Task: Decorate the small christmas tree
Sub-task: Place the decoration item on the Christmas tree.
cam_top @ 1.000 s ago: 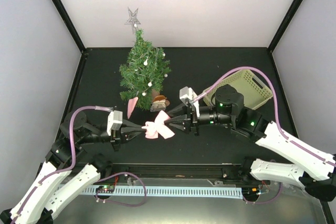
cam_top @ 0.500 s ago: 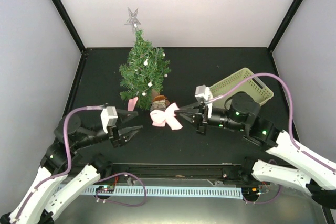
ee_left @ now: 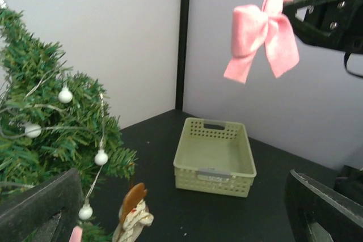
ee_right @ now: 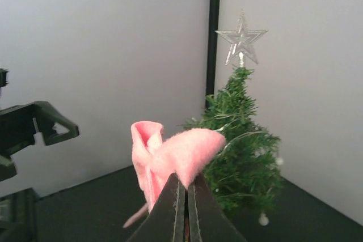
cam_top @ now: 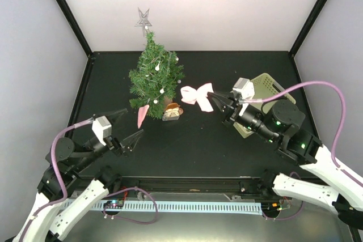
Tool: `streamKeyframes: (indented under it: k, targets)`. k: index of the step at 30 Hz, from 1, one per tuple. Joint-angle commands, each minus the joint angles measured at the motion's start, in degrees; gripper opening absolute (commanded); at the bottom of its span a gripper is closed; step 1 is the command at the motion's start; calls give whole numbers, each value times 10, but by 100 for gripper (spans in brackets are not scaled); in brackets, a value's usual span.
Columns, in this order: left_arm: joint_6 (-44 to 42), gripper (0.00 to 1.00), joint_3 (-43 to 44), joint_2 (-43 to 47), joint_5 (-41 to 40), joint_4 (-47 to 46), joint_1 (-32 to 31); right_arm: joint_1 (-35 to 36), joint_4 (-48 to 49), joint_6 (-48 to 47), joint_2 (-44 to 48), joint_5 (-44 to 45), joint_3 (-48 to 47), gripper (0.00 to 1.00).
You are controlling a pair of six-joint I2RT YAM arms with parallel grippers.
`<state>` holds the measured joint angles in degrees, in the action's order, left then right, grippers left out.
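The small christmas tree (cam_top: 154,75) stands at the back left with white beads and a clear star (cam_top: 142,19) on top. It also shows in the left wrist view (ee_left: 51,123) and the right wrist view (ee_right: 241,140). A pink bow (cam_top: 197,93) hangs in the air just right of the tree, apart from it. My right gripper (cam_top: 212,100) is shut on the bow (ee_right: 170,157), the jaws pinching its lower edge (ee_right: 186,182). My left gripper (cam_top: 134,122) stands open and empty, raised at the left, well away from the bow (ee_left: 262,29).
A pale green basket (cam_top: 267,89) lies at the back right, partly behind my right arm; it looks empty (ee_left: 214,156). A pink ornament (cam_top: 142,114) and a small brown-and-white figure (cam_top: 172,110) lie at the tree's foot. Walls close the back and sides.
My left gripper opened, let go of the bow and drew back to the left. My right gripper closed on the bow and carried it up, back and to the right.
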<state>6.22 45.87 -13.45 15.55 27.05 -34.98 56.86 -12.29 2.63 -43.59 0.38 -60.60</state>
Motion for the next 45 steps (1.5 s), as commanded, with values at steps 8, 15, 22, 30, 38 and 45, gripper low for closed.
streamKeyframes:
  k: [8, 15, 22, 30, 38, 45]
  targets:
    - [24, 99, -36, -17, -113, 18, -2, -148, -13, -52, -111, -182, -100, 1]
    - [43, 98, -3, -72, -169, 62, -1, -213, 33, 2, -146, -294, -99, 1]
    - [175, 72, 48, -100, -112, 14, -2, -195, 271, 157, -145, -278, 25, 1]
    - [371, 47, 45, -146, 60, -155, -2, -87, 280, 26, -187, -120, 5, 1]
    - [453, 33, -7, -168, 141, -290, -1, -15, 311, -20, -208, -35, -10, 1]
    - [368, 27, -15, -171, 122, -313, -2, 32, 318, -33, -226, 23, -15, 1]
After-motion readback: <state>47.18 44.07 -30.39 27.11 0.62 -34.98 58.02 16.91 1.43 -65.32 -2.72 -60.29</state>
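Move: The pink bow in the right gripper is to go to the tree, whose middle is some 14 cm ahead of the right hand, 13 cm to its left and 10 cm lower. From that hand, the brown ornament by the trunk is 12 cm ahead, 11 cm left, 27 cm down; the pink stocking is 9 cm ahead, 19 cm left, 17 cm down. From the left hand, the bow is about 3 cm ahead, 18 cm right, 5 cm up, and the tree 17 cm ahead, 8 cm right, 6 cm down. Keep the bow pinched in the right gripper and carry it forward about 7 cm, then swing it left some 10 cm towards the tree, easing back a little and dipping before coming level again. Bring the open left gripper forward and down, then up and right towards the bow, rolling it some 35 degrees counter-clockwise as seen from behind the hand and closing most of the way without gripping anything. ##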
